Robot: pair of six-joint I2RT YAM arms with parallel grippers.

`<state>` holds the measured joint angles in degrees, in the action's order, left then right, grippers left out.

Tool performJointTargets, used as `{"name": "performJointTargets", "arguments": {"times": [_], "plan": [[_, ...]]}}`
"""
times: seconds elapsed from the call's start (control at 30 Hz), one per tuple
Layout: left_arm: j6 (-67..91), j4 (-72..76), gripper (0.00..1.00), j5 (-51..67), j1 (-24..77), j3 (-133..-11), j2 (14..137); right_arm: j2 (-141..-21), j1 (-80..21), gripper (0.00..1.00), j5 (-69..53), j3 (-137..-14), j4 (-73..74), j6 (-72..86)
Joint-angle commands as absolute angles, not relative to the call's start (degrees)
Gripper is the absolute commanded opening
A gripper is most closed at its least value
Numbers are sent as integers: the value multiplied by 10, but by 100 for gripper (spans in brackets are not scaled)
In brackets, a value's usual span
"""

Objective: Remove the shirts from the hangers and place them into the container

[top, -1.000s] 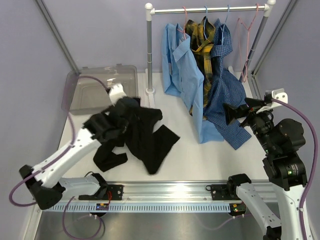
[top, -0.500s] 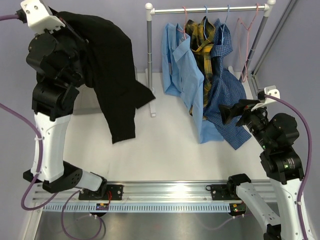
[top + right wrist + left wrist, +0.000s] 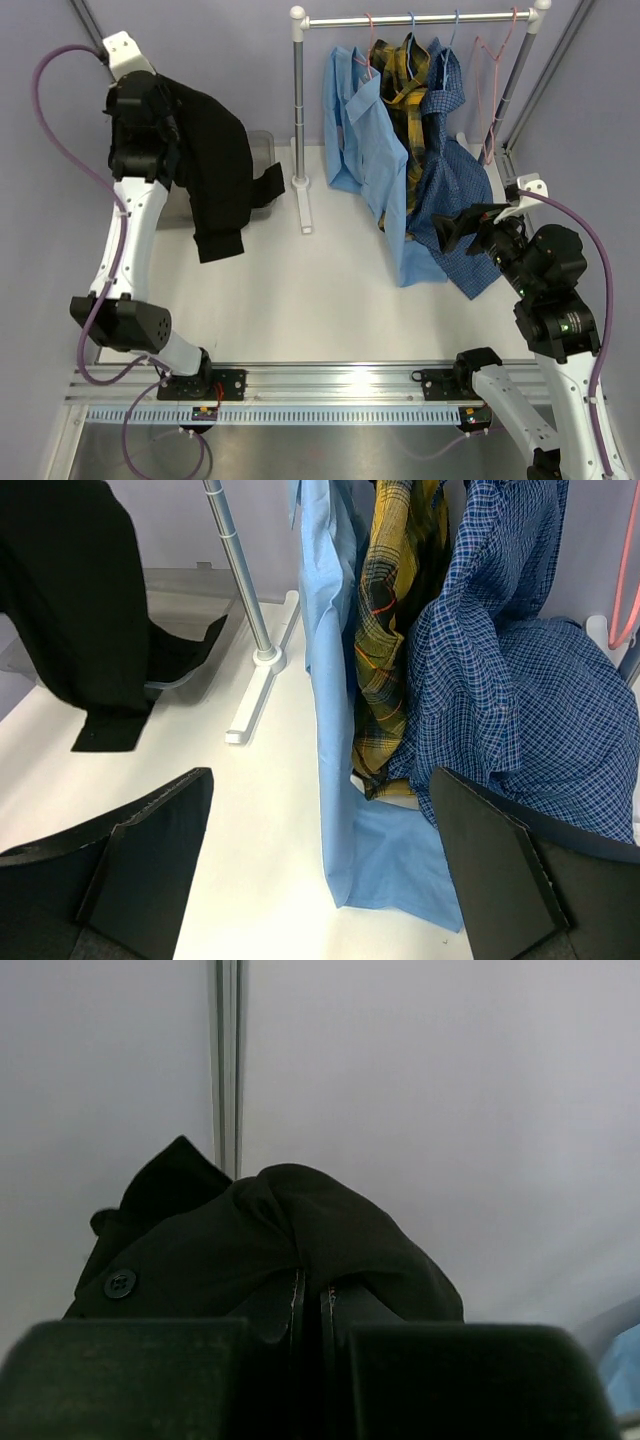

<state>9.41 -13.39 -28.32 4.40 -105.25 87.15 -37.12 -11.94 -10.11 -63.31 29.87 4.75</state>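
Observation:
My left gripper [image 3: 150, 108] is raised high at the back left and is shut on the black shirt [image 3: 218, 170]. In the left wrist view the fingers [image 3: 312, 1295] pinch the bunched black cloth [image 3: 250, 1230]. The shirt hangs down over the smoky-grey container [image 3: 263, 150], hiding most of it. On hangers on the rail hang the light blue shirt [image 3: 360, 150], the plaid shirt [image 3: 405, 75] and the dark blue check shirt [image 3: 450, 185]. An empty pink hanger [image 3: 490, 70] hangs at the right. My right gripper [image 3: 470, 225] stands open and empty beside the check shirt, facing the shirts [image 3: 320, 780].
The silver rail [image 3: 420, 18] rests on a left post [image 3: 298, 100] with a white foot [image 3: 255, 695] on the table. The light blue shirt's hem [image 3: 400, 870] lies on the tabletop. Purple walls close the back and sides.
The left arm has lifted the black shirt off the table, swung it up high, and now holds it farther back over the container. The right arm has shifted only slightly.

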Motion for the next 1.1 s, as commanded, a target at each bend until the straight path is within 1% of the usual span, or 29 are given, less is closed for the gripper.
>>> {"name": "performJointTargets", "arguments": {"times": [0.0, 0.13, 0.2, 0.3, 0.33, 0.4, 0.43, 0.47, 0.57, 0.6, 0.67, 0.7, 0.77, 0.8, 0.87, 0.9, 0.97, 1.0, 1.03, 1.07], "plan": [[131, -87, 0, -251, 23, -1000, 900, -373, -126, 100, -107, -629, 296, 41], [171, -105, 0, -222, 5, -923, 967, -377, -127, 100, -109, -629, 303, 40], [186, -106, 0, -194, 1, -906, 990, -379, -126, 99, -111, -633, 311, 40], [185, -113, 8, -166, 1, -901, 1047, -383, -127, 99, -113, -634, 324, 40], [184, -133, 20, -159, 0, -905, 1062, -384, -126, 100, -113, -634, 327, 40], [183, -165, 35, -134, 1, -929, 1092, -388, -126, 100, -116, -637, 337, 40], [184, -171, 53, -126, 0, -932, 1092, -390, -126, 99, -117, -639, 345, 40], [187, -176, 64, -119, 1, -929, 1071, -391, -126, 99, -119, -641, 349, 38], [217, -176, 86, -121, 1, -899, 1007, -389, -126, 99, -125, -642, 353, 34], [219, -176, 89, -122, 1, -892, 958, -388, -126, 100, -127, -640, 353, 35], [219, -177, 99, -120, 1, -875, 911, -387, -126, 99, -129, -635, 351, 36], [219, -176, 99, -115, 1, -852, 864, -386, -126, 99, -132, -633, 350, 36], [240, -176, 99, -104, 1, -817, 818, -385, -126, 100, -136, -629, 348, 38], [253, -176, 99, -100, 1, -768, 773, -384, -126, 100, -141, -628, 347, 39], [299, -174, 99, -104, 1, -705, 726, -379, -126, 100, -145, -624, 344, 40], [310, -159, 99, -108, 1, -634, 681, -378, -126, 100, -148, -622, 342, 40], [332, -142, 99, -119, 0, -562, 640, -371, -126, 99, -151, -619, 341, 41], [334, -119, 99, -117, 1, -529, 622, -369, -126, 99, -156, -617, 340, 41], [333, -107, 99, -111, 0, -470, 600, -366, -126, 100, -157, -614, 338, 43], [337, -99, 99, -100, 1, -444, 592, -360, -126, 99, -160, -610, 338, 46]]}}
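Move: The left hand holds the black shirt high over the near-left part of the container, whose middle lies about 7 cm ahead, 2 cm right and 43 cm below. The rack's left foot stands some 26 cm right of the container; the light blue shirt hangs about 42 cm right of the hand, level with it in reach and some 25 cm lower. From the right hand the container is roughly 29 cm ahead, 55 cm left and 32 cm below. Left lowers black shirt some 35 cm into the container, opens, retreats up and back; right sinks 3 cm. ##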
